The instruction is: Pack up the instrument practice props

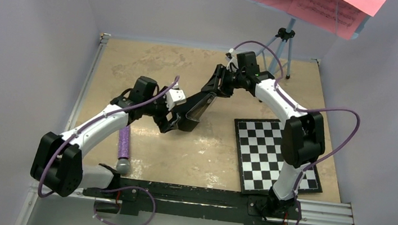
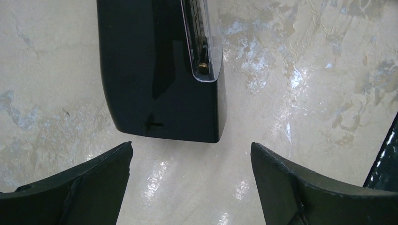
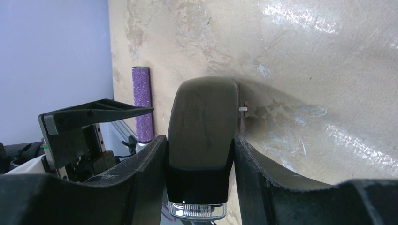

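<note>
The black metronome (image 1: 196,111) with its clear cover lies tilted between my two arms over the middle of the table. My right gripper (image 1: 215,86) is shut on its narrow top end (image 3: 202,126), one finger pressed on each side. My left gripper (image 2: 191,146) stands open just short of the metronome's wide base (image 2: 159,70), touching nothing. The light-blue music stand (image 1: 286,40) is at the back right of the table. It carries the pink sheet-music pages (image 1: 311,5).
A black-and-white checkered board (image 1: 271,155) lies flat at the front right, beside the right arm. A purple glittery cylinder (image 1: 124,143) lies at the front left near the left arm, and it also shows in the right wrist view (image 3: 142,101). Grey walls enclose the table.
</note>
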Tool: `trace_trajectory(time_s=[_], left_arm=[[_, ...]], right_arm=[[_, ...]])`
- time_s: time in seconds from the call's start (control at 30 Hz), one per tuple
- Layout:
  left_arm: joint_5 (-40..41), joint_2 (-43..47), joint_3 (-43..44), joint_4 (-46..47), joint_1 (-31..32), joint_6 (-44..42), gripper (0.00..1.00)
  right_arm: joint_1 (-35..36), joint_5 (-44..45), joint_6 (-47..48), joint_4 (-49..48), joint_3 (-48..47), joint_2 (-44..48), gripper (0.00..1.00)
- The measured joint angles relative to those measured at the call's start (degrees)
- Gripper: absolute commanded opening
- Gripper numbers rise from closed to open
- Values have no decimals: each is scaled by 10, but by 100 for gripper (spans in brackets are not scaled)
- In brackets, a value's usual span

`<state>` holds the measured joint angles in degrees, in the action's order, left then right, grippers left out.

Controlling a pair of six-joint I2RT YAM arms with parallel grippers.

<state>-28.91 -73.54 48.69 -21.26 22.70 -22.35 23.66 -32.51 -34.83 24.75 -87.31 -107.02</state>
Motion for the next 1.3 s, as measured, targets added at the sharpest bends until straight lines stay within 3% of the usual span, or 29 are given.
trace_trajectory(time_s=[0.23, 0.57, 1.3], left_arm=[[-24, -4, -16, 3, 0, -87, 99], [-1, -29, -18, 19, 0, -139, 99], [20, -96, -9, 53, 10, -97, 99]], right_arm=[[7, 31, -2, 1, 27, 33, 0], [8, 51, -18, -4, 50, 53, 0], [15, 61, -25, -9, 50, 54, 0]])
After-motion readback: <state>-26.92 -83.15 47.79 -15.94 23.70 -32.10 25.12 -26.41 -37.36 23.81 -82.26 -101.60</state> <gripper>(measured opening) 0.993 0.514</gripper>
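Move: The left hand goes for the tilted metronome, whose middle lies about 6 cm ahead, 9 cm to its right and some 3 cm below. It is gripped near its top by the right hand, from which its middle lies roughly 8 cm back, 5 cm left and 6 cm lower. The purple microphone is about 9 cm back and 15 cm left of the left hand, 11 cm down. Left hand, still wide open, sinks about 5 cm, edging forward towards the metronome's base; right keeps its grip. ##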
